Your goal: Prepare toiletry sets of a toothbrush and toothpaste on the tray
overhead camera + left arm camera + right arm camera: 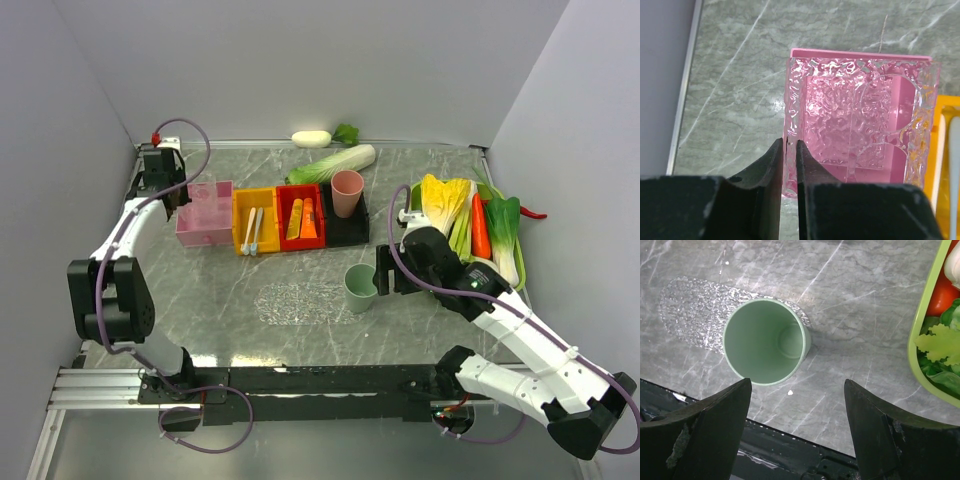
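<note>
A clear speckled tray (860,100) is held up over the pink bin (860,52), and my left gripper (790,145) is shut on its left edge; in the top view this gripper (185,205) is at the bin's left side. Another clear tray (300,300) lies flat on the table. Two white toothbrushes (252,230) lie in the yellow bin, both partly showing in the left wrist view (955,170). A yellow and an orange toothpaste tube (302,218) lie in the red bin. My right gripper (797,385) is open, just short of a green cup (765,341) at the flat tray's (692,310) right end.
A pink cup (347,192) stands on a black tray just right of the red bin. A green tray of vegetables (480,225) is at the right, its rim (925,330) close to my right gripper. A cabbage (335,163) and a white vegetable lie at the back wall.
</note>
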Robot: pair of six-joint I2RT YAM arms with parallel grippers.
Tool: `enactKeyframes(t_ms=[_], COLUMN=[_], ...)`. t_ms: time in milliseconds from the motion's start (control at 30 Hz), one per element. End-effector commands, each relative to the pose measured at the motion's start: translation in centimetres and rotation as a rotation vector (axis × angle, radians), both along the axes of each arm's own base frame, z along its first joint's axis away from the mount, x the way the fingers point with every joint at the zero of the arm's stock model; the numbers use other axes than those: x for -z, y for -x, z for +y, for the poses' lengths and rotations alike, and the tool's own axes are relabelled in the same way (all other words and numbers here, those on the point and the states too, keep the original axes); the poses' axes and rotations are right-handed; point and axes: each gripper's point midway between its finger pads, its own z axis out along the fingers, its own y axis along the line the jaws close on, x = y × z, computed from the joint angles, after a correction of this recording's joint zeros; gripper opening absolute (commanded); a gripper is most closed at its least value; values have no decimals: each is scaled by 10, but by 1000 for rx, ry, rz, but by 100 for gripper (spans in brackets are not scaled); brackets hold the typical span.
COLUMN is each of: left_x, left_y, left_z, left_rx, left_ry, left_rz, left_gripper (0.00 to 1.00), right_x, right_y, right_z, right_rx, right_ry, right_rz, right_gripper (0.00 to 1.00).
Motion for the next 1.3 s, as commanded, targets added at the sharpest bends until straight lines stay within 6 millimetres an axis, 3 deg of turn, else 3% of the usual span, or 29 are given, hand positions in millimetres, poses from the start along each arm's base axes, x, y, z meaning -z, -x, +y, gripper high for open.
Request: enactKeyframes(t_ms=[0,233,600,967,1267], left_x=[-42,-78,-120,-116,-98], left_y=[2,22,42,62,110], left_z=[2,4,-67,-145,-234], left_rx=[0,9,301,630,1000], left_ry=[-63,-169,-138,-91,-21], left_rz=[-103,-175,-325,-320,-279], left_gripper=[1,1,1,1,1], right_x=[-19,-32,-48,-60,-78], right_y=[-2,-1,1,4,4], right_z=[-5,-14,-19,-21,-34], right_rx=[29,51,58,57,84], right_ry=[-15,-1,-9,-29,-36], right_rz=[-38,-64,-92,-124,-207], right_gripper=[82,82,82,82,81])
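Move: The left hand grips a clear rack by its left edge; the clear textured tray it is bound for lies roughly 29 cm to its right, 20 cm back and 15 cm below. The pink box is almost underneath, about 3 cm ahead and 4 cm right; the orange toothbrush box is some 15 cm right and 1 cm ahead. The green cup stands 41 cm right, 18 cm back. From the right hand the tray's middle is about 15 cm left, 3 cm ahead. Still pinching the clear rack by its left edge, the left hand draws it up about 10 cm from the pink box, easing back, then swings it some 19 cm right over the orange box towards the textured tray, turning about 45 degrees clockwise, still drawing back and sinking slightly late. The empty right hand, fingers staying open, rises about 5 cm and edges right, away from the green cup. ##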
